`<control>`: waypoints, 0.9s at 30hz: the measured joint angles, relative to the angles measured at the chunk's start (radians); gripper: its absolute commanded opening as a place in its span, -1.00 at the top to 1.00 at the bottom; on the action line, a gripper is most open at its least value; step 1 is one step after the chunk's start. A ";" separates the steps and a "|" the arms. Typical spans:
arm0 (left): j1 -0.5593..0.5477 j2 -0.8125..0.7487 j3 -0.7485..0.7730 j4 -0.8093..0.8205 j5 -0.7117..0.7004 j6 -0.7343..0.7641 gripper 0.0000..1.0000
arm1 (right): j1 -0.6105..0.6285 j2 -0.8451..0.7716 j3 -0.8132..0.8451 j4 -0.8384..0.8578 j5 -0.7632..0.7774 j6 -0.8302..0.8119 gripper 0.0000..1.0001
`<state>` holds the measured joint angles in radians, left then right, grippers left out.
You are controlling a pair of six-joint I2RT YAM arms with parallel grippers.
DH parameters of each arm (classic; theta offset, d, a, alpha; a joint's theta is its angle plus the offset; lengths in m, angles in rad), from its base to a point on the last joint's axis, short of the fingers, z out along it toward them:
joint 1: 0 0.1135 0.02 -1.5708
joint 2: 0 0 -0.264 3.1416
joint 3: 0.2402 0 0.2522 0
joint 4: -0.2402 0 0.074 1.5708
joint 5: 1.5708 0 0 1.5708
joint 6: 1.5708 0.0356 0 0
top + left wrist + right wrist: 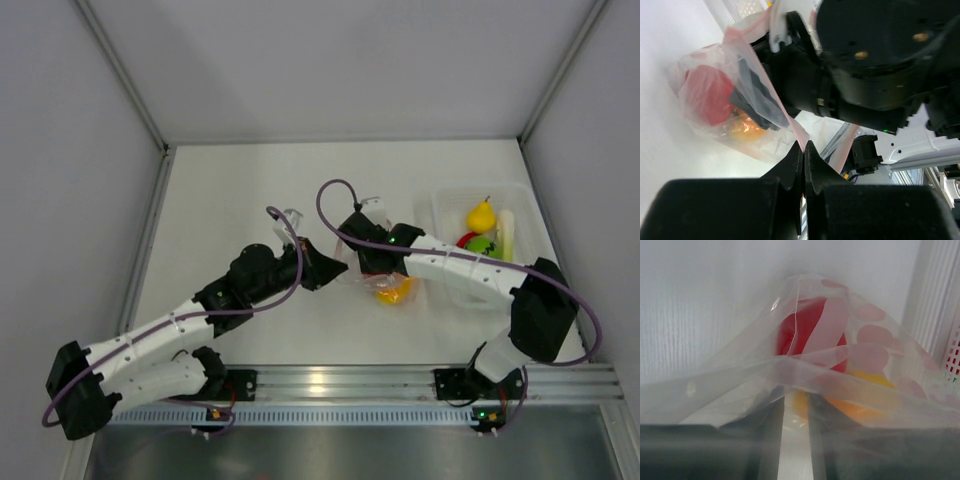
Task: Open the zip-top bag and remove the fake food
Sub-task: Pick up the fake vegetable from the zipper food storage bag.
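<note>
The zip-top bag (372, 283) lies at mid-table between both arms, its pink zip strip (799, 131) pulled up. My left gripper (804, 146) is shut on that strip; in the top view the left gripper (338, 268) sits at the bag's left edge. My right gripper (378, 272) reaches into the bag's mouth. In the right wrist view the right gripper (796, 399) shows through the film with a narrow gap between its fingers and nothing clamped. Fake food remains inside: a red piece (807, 327) and an orange-yellow piece (860, 405), the orange one (393, 292) also visible from above.
A translucent tray (443, 203) stands at the right, holding a yellow pear (481, 216), a green piece (482, 245), a red piece (466, 240) and a pale stalk (507, 232). Grey walls enclose the table; a metal rail (330, 382) runs along the near edge.
</note>
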<state>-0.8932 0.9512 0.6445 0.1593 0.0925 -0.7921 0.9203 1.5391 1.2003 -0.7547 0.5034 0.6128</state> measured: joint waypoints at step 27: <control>0.005 0.061 -0.002 0.020 0.083 -0.017 1.00 | -0.088 0.060 -0.121 0.286 -0.084 -0.106 -0.37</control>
<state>-0.8883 1.0122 0.6430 0.1795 0.1757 -0.8093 0.8322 1.5990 1.0798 -0.4683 0.4194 0.5068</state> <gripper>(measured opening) 0.023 0.629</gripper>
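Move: The red fake vegetable lies in the bag about 7 cm ahead of the right hand, 1 cm to its right and 5 cm lower. The orange one sits some 5 cm nearer the base and 3 cm right of the red. The rim pinched by the left fingers is about 6 cm left of the right hand, 6 cm back and 11 cm higher. From the left hand, the red vegetable is roughly 12 cm ahead, 5 cm right and 14 cm below. Down and forward, about 5 cm along its own pointing direction, the right hand pushes deeper into the bag towards the red vegetable, its already parted fingers spreading to well over half open. Meanwhile the left hand keeps its shut pinch on the bag rim and sinks a centimetre or two, easing slightly right and back. ##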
